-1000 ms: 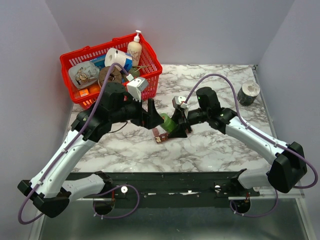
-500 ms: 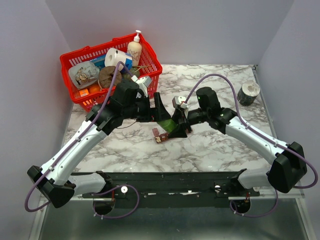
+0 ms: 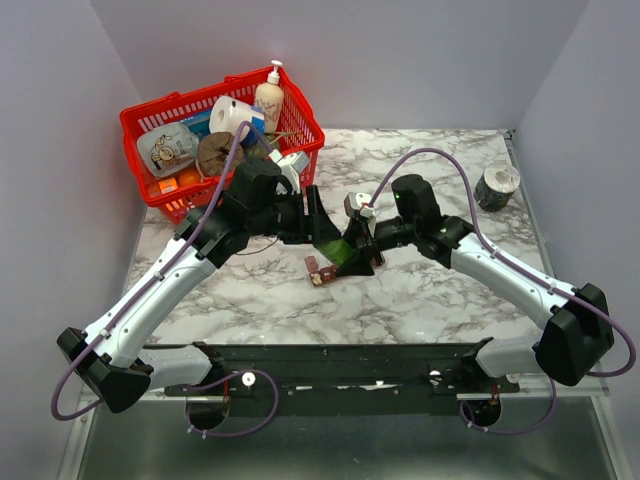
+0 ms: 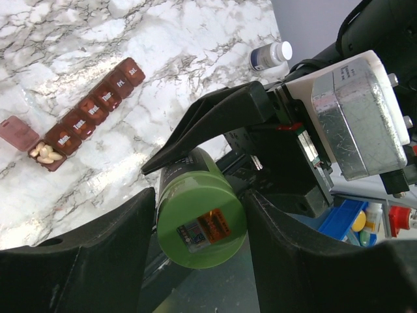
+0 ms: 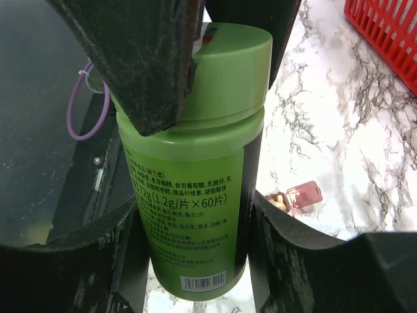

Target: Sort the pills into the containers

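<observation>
A green pill bottle [image 3: 338, 250] is held above the marble table, with my right gripper [image 5: 195, 215] shut on its labelled body [image 5: 195, 195]. My left gripper [image 4: 202, 195] straddles the bottle's green cap [image 4: 202, 218], and its fingers [image 5: 143, 65] are closing in on both sides of it. The containers [image 4: 91, 111] are a dark red strip of day-marked compartments lying flat on the table, below the bottle [image 3: 320, 270]. The strip's end compartment has its lid [image 4: 16, 134] flipped open. Several pale pills [image 4: 47, 154] lie inside that compartment.
A red wire basket [image 3: 160, 115] full of household items stands at the back left, close behind my left wrist. A small white bottle [image 4: 268, 55] lies at the table's far right [image 3: 497, 185]. The black mounting rail [image 3: 350, 365] runs along the near edge.
My left arm swung right, away from the basket, to the bottle, and its jaws closed in around the cap. The right arm and the bottle stayed put.
</observation>
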Controlling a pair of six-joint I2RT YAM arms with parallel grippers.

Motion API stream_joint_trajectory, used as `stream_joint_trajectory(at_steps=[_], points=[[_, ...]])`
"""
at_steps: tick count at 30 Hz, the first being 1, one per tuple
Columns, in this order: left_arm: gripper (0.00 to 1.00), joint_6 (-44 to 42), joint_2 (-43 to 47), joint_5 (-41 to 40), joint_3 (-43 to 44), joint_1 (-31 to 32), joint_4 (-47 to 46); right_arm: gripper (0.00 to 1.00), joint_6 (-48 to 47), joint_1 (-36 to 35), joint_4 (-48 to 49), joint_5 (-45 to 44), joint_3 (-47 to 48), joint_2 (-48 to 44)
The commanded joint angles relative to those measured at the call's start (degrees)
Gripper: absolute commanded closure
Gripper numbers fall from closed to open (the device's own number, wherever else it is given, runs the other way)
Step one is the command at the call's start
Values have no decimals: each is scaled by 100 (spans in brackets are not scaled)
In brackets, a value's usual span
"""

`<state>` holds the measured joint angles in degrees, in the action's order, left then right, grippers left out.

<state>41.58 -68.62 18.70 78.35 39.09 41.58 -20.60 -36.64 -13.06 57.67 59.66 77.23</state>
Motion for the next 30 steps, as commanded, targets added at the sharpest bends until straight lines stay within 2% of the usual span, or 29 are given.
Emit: stream_joint_trajectory(at_steps=[1,5,12,17,19,22,23,25,26,30], points=[[41,-168,-116,424,155,11,166,99,-76,26,172,51,169,-68],[48,-545,-143,941,58,11,-1,99,-41,26,172,104,186,-50],[50,-2065,-160,2602,-363,-24,-475,99,38,26,216,227,169,-59],[49,-3443,-239,2867,-241,-24,-20,99,39,26,225,245,178,-68],[48,-3700,-397,2885,-92,-33,244,99,47,34,234,254,169,-68],[35,-3623,-468,2631,-4,-42,176,100,47,26,234,236,160,-85],[25,-3526,-433,2526,-12,-59,79,99,39,26,234,219,160,-85],[13,-3201,-197,2236,-135,-103,-324,99,30,26,234,218,152,-94],[2,-3105,-109,2156,-170,-121,-439,99,30,26,225,210,160,-86],[1,-2726,138,2226,-250,-244,-730,99,21,17,225,218,160,-85]])
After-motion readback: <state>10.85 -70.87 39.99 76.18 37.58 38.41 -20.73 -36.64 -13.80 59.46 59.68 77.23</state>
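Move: Between the left fingers' pads sits the green cap, its middle about 1 cm below that hand's point and level otherwise. The right hand holds the bottle body, so the cap is roughly 6 cm above it and 2 cm to its left. Far below lies the pill organizer, some 6 cm ahead of the left hand, 4 cm to its right and 25 cm down; its open lid is about 8 cm ahead, 3 cm left, equally low. Tightening slightly on the cap, the left fingers twist it clockwise, the wrist turning some 35 degrees in all while the hand drifts about 3 cm, mainly back and a little right and down; then they spread wide and let go. The right hand keeps its grip on the bottle and is carried back about 1 cm during the twist, easing partly forward again after the release. ##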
